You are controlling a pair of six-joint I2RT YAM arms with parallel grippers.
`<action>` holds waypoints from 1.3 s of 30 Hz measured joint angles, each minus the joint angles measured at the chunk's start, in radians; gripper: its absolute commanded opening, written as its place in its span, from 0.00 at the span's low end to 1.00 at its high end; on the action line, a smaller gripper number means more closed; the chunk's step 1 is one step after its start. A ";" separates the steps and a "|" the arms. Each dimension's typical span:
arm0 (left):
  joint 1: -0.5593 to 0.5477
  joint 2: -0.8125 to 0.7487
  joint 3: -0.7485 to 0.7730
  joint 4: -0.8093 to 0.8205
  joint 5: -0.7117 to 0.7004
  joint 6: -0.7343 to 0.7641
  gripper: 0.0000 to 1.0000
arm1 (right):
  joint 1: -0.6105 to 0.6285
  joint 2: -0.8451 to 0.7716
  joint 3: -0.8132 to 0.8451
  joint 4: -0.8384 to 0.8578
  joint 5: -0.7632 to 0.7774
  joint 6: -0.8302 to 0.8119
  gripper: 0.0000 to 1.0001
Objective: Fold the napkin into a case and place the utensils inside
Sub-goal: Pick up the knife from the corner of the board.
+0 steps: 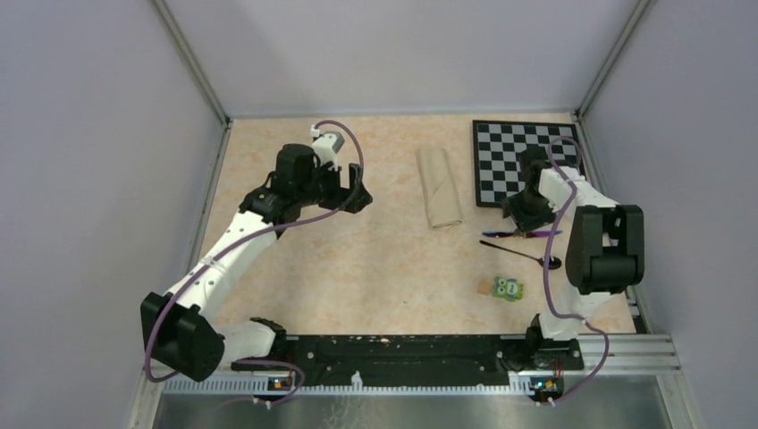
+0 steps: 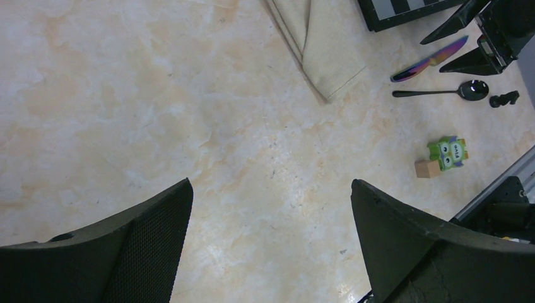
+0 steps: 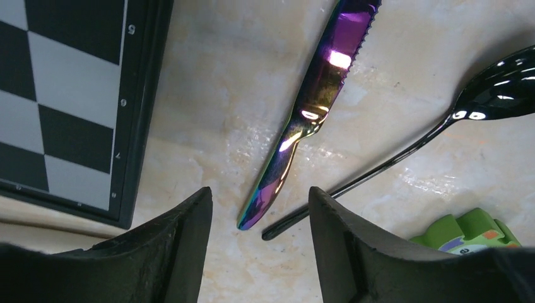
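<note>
The napkin (image 1: 440,188) lies at mid-table folded into a narrow beige case, and its near end (image 2: 318,38) shows in the left wrist view. The utensils lie to its right: an iridescent purple knife (image 1: 523,234) (image 3: 315,95) and, nearer the arms, a dark spoon (image 1: 527,254) (image 3: 441,123). My right gripper (image 1: 520,217) (image 3: 260,202) hangs low over their handle ends. It is open, with the knife's handle tip between its fingers and untouched. My left gripper (image 1: 353,192) (image 2: 271,184) is wide open over bare table left of the case, holding nothing.
A black-and-white chessboard (image 1: 527,161) (image 3: 63,95) lies at the back right, just beyond the right gripper. A small green block (image 1: 509,288) (image 2: 449,153) with a tan cube (image 2: 426,168) beside it sits nearer the arms. A tiny black knob (image 2: 505,98) lies by the spoon's bowl.
</note>
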 measured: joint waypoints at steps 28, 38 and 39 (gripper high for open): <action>0.043 0.014 -0.013 -0.020 -0.005 0.034 0.99 | -0.085 0.063 -0.080 0.080 -0.047 0.071 0.06; 0.072 0.014 -0.044 0.008 0.027 0.026 0.99 | -0.096 0.011 -0.141 0.131 -0.064 0.120 0.00; 0.077 0.014 -0.050 0.013 0.035 0.024 0.99 | -0.096 -0.005 -0.158 0.146 -0.063 0.126 0.00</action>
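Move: The knife lies flat almost under my right hand, its middle about 3 cm to the right, 1 cm back and 4 cm below. The spoon runs about 5 cm nearer to me than the knife. The chessboard's middle is some 20 cm ahead of my right hand and 5 cm right, while the green owl toy is about 16 cm back, straight behind. From my left hand the knife is about 42 cm right, level ahead, and 21 cm lower. I sink my right hand about 3.5 cm onto the knife, sliding some 2 cm to the right and then about 1 cm back, and close the half-open fingers until they pinch the handle just behind the blade. The wrist turns some 10 degrees clockwise. My left hand, wide open and empty, drifts about 2 cm left and 2 cm down. ##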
